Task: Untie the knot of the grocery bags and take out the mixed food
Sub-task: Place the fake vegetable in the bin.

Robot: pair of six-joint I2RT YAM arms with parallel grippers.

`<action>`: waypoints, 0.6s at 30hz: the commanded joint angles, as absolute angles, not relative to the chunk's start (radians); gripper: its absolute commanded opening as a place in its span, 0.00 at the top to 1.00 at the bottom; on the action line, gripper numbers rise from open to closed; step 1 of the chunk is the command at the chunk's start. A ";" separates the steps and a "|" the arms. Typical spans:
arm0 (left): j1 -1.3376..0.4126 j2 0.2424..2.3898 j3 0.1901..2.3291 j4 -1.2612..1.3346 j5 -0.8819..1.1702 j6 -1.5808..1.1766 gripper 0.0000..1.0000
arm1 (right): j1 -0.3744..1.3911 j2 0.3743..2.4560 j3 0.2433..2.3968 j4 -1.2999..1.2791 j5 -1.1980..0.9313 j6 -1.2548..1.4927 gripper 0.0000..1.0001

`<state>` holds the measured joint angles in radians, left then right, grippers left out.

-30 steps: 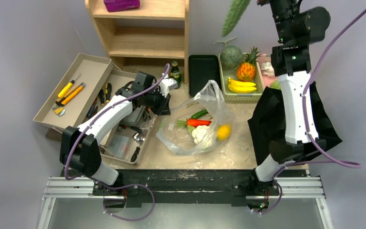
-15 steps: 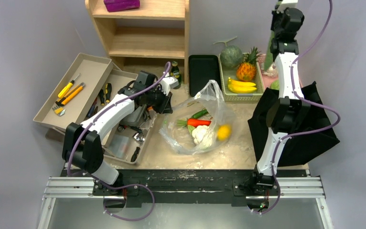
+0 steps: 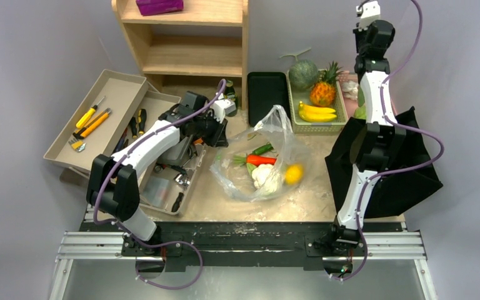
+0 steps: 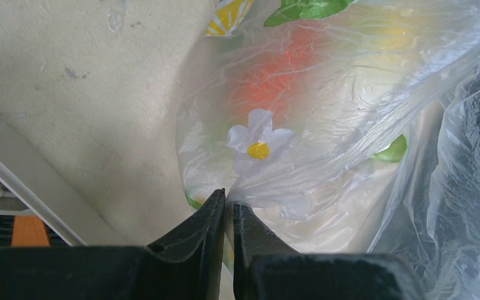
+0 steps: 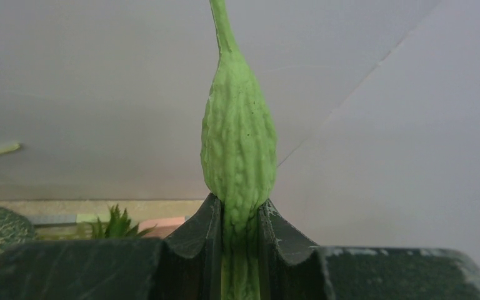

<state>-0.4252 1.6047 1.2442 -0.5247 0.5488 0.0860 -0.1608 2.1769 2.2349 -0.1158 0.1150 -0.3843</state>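
The see-through plastic grocery bag lies open mid-table. Through it show a carrot, a yellow citrus, a white cauliflower and a green piece. My left gripper is shut on a pinch of the bag's film at its left edge. The black cloth bag slumps at the right, under the right arm. My right gripper is shut on a bumpy green gourd, held stem-up at the back right. The right arm hides that gripper in the top view.
A basket behind the plastic bag holds a melon, pineapple and bananas. A flat black tray, a green bottle and a wooden shelf stand at the back. Tool trays sit left.
The right arm has carried the gourd from high near the camera away toward the back right, behind the basket. The left gripper keeps its pinch on the bag and has barely shifted.
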 commanded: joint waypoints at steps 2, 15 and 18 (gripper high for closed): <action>-0.414 1.625 1.320 -0.507 0.573 0.068 0.92 | -0.124 2.075 2.150 -0.123 0.173 -0.466 1.00; -0.413 1.613 1.325 -0.539 0.573 0.103 0.92 | -0.146 2.150 2.045 -0.053 0.150 -0.469 0.75; -0.413 1.602 1.314 -0.537 0.571 0.108 0.92 | -0.144 2.156 2.088 -0.131 0.144 -0.431 0.33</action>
<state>-0.4194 1.6238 1.2953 -0.5446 0.5495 0.0902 -0.1455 2.1601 2.0197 -0.1139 0.1463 -0.4549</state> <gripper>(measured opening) 0.084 0.485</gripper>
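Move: My right hand holds the green fake gourd high over the pink bin, whose middle is about 31 cm below me, roughly 5 cm back and level sideways. From that hand the pineapple is some 14 cm left and 4 cm back, the bananas about 16 cm left and 12 cm back, and the melon 21 cm left, nearly level forward. From my left hand the pink bin lies about 26 cm ahead and 51 cm right, 10 cm lower. I lower the gourd about 9 cm towards the pink bin with my right hand, swaying a couple of centimetres left and back again on the way, while the wrist tips some 10 degrees further down. Right at the end my fingers spread and let go of the gourd from well above the bin. My left hand keeps its pinch on the plastic bag's edge. ##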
